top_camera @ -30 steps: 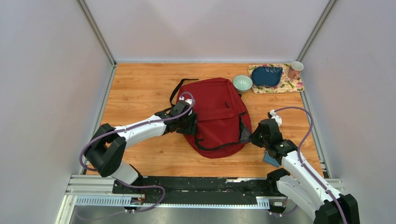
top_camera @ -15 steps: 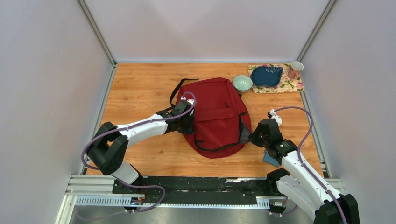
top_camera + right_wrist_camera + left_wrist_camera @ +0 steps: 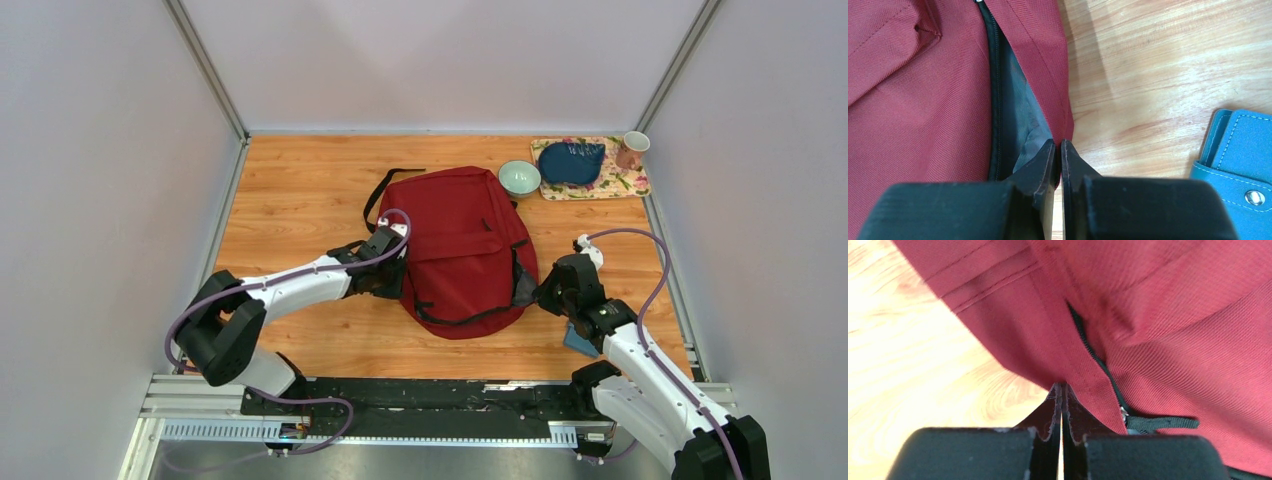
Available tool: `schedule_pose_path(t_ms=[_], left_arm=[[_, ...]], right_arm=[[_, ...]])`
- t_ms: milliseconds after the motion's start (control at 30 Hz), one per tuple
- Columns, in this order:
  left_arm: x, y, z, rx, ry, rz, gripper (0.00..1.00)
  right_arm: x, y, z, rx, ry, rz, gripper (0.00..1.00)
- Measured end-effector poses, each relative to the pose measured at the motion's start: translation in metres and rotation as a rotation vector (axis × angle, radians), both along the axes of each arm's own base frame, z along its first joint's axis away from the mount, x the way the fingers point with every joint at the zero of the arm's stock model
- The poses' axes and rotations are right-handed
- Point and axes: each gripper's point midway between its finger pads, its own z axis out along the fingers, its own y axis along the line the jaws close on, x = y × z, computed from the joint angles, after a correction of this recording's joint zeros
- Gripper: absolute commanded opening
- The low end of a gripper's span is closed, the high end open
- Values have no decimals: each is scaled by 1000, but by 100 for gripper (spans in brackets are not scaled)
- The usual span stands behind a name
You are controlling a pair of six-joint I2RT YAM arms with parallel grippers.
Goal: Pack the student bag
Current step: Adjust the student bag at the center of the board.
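The student bag (image 3: 460, 250), dark red with black straps, lies flat in the middle of the wooden table. At its left edge my left gripper (image 3: 392, 275) is shut, its tips (image 3: 1062, 386) pinching the hem of the red fabric (image 3: 1173, 315) just left of a black zipper pull (image 3: 1158, 422). On the bag's right side my right gripper (image 3: 545, 293) is shut on the rim of the zipper opening (image 3: 1059, 142), where dark lining (image 3: 1018, 125) shows beside the red cloth (image 3: 923, 100).
A small blue wallet (image 3: 580, 340) (image 3: 1243, 165) lies on the wood just right of my right gripper. At the back right stand a pale green bowl (image 3: 519, 177), a floral mat (image 3: 620, 185) with a dark blue pouch (image 3: 570, 162), and a pink mug (image 3: 631, 150).
My left gripper has closed on the bag's left edge and drawn back a little to the left and toward me. The right arm has held still.
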Motion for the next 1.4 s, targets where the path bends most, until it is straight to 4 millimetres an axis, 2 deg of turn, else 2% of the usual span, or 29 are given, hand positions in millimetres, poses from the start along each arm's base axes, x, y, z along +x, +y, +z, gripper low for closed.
schedule_pose_path(t_ms=[33,67,100,133,233,267,367,700,800,1000,1400], left_arm=[[-2,3,0,4,-2,3,0],[-3,6,0,9,-7,8,5],[-4,8,1,11,-11,11,14],[-5,9,3,9,-16,13,29],[-4,7,11,-14,-34,11,50],[-4,5,13,-29,-37,13,54],[-3,0,20,-64,-45,10,59],[5,-27,48,-127,-72,-38,59],[1,-31,45,-106,-58,-57,59],[-8,-22,30,-12,-19,-68,59],[-3,-23,21,96,-16,-81,59]], right_arm=[[0,0,0,0,-1,0,10],[0,0,0,0,-1,0,10],[0,0,0,1,-1,0,10],[0,0,0,1,-2,0,10],[0,0,0,1,-2,0,10],[0,0,0,1,-2,0,10],[0,0,1,2,-3,0,10],[1,2,2,9,-7,5,10],[1,2,2,9,-7,5,10],[1,2,2,9,-7,5,10],[1,2,2,10,-7,5,10]])
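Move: The bag's left edge by its zip lies almost under the left hand, about 1 cm back, 2 cm right and 2 cm below. The zip pull sits roughly 4 cm back and 3 cm right; the front pocket flap's middle is some 9 cm ahead and 11 cm right. From the right hand, which already pinches the bag's right edge, the left edge lies about 24 cm left and level fore-and-aft. Left opens, rises about 5 cm and rightward, then sinks halfway over the bag's left edge; right still pinches. ##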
